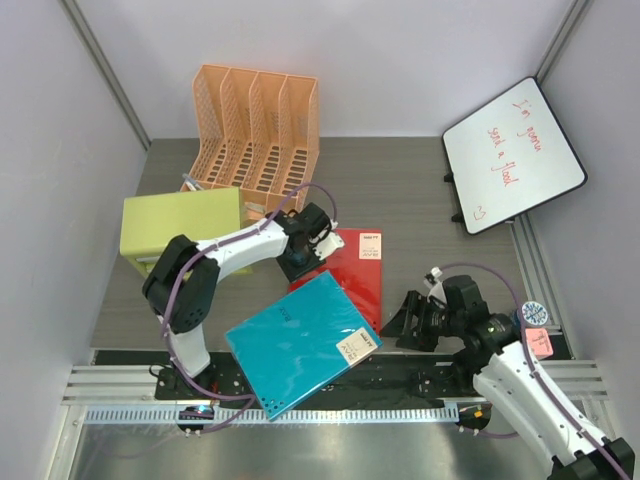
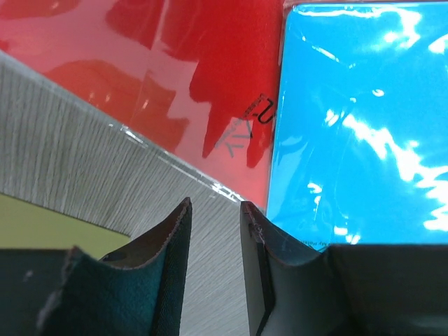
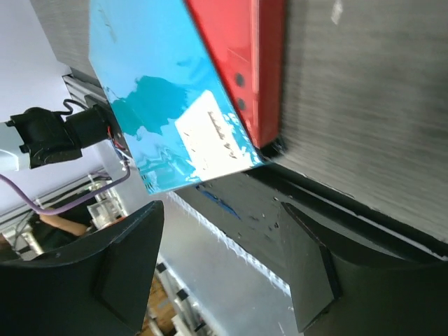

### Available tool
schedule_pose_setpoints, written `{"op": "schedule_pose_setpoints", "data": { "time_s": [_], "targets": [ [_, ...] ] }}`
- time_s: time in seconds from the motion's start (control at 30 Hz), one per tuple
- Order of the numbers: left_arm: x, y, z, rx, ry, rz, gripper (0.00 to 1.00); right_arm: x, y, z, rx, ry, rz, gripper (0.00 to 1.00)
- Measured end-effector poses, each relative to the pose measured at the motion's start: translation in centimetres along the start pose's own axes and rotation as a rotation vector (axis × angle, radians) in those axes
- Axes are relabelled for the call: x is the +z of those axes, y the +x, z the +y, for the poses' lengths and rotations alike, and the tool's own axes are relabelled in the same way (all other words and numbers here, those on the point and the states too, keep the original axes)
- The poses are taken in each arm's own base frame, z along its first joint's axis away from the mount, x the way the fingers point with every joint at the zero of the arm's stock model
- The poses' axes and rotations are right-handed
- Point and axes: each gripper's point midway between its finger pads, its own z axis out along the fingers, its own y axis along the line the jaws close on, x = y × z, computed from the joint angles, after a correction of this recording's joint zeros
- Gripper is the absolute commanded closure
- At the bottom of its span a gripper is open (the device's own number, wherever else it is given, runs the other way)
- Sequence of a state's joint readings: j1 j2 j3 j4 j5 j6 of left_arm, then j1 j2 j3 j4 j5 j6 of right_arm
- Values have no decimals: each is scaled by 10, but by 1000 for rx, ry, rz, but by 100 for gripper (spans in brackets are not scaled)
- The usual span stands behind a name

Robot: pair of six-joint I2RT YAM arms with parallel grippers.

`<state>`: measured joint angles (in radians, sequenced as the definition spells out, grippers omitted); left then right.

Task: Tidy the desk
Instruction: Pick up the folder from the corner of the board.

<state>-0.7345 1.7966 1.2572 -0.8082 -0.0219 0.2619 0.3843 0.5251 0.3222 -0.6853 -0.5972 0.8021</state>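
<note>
On the dark grey desk (image 1: 400, 190) lies a red notebook (image 1: 352, 268), with a blue notebook (image 1: 300, 340) slanted over its near-left part and jutting past the desk's front edge. My left gripper (image 1: 297, 268) hovers at the red notebook's left edge. In the left wrist view this gripper (image 2: 215, 204) is narrowly open, with only bare desk (image 2: 84, 154) between its fingers, and the red notebook (image 2: 175, 70) and blue notebook (image 2: 357, 126) lie just ahead. My right gripper (image 1: 400, 322) stands wide open and empty to the right of both notebooks; its wrist view (image 3: 222, 210) faces the blue notebook's (image 3: 154, 84) labelled corner.
An orange mesh file rack (image 1: 255, 125) stands at the back, with a lime-green cabinet (image 1: 180, 225) to its front left. A whiteboard (image 1: 512, 152) with red writing leans at the back right. A small round object (image 1: 533, 313) and a pink note (image 1: 540, 343) lie by the right arm.
</note>
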Motion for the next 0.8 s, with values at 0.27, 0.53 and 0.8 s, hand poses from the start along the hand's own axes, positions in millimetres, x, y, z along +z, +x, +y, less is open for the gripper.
{"op": "schedule_pose_setpoints", "data": {
  "time_s": [0.27,0.53,0.8],
  "targets": [
    [22,-11,-4,-1,2,20,66,10,21,-21,144,-20,18,29],
    [28,-23,-4,7,-15,16,66,15,9,-10,191,-66,-24,28],
    [30,-37,-1,-11,-20,2,67,36,35,-30,206,71,136,25]
  ]
}}
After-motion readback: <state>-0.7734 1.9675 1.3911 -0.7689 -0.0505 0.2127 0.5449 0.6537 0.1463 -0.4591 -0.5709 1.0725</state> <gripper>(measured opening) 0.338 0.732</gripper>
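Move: The right hand, open and empty, has the blue folder's near right corner, the end with the label, about 4 cm to its left, 2 cm back and some 6 cm below. The red folder, partly under the blue one, centres roughly 12 cm ahead and 12 cm to the left. From the left hand, the blue folder's far right corner lies about 7 cm right, level fore and aft and 3 cm below; the labelled corner is some 19 cm right and 16 cm back. The right hand sinks about 5 cm towards the blue folder's labelled corner, drawing back some 3 cm and edging left, pausing with a slight forward drift before the last drop; its wrist turns roughly 15 degrees and its fingers stay wide open, coming close to the corner. Meanwhile the left hand slides right and somewhat forward over the red folder towards the blue folder's far right corner, sinking about 2 cm early on, with its fingers still partly open. ##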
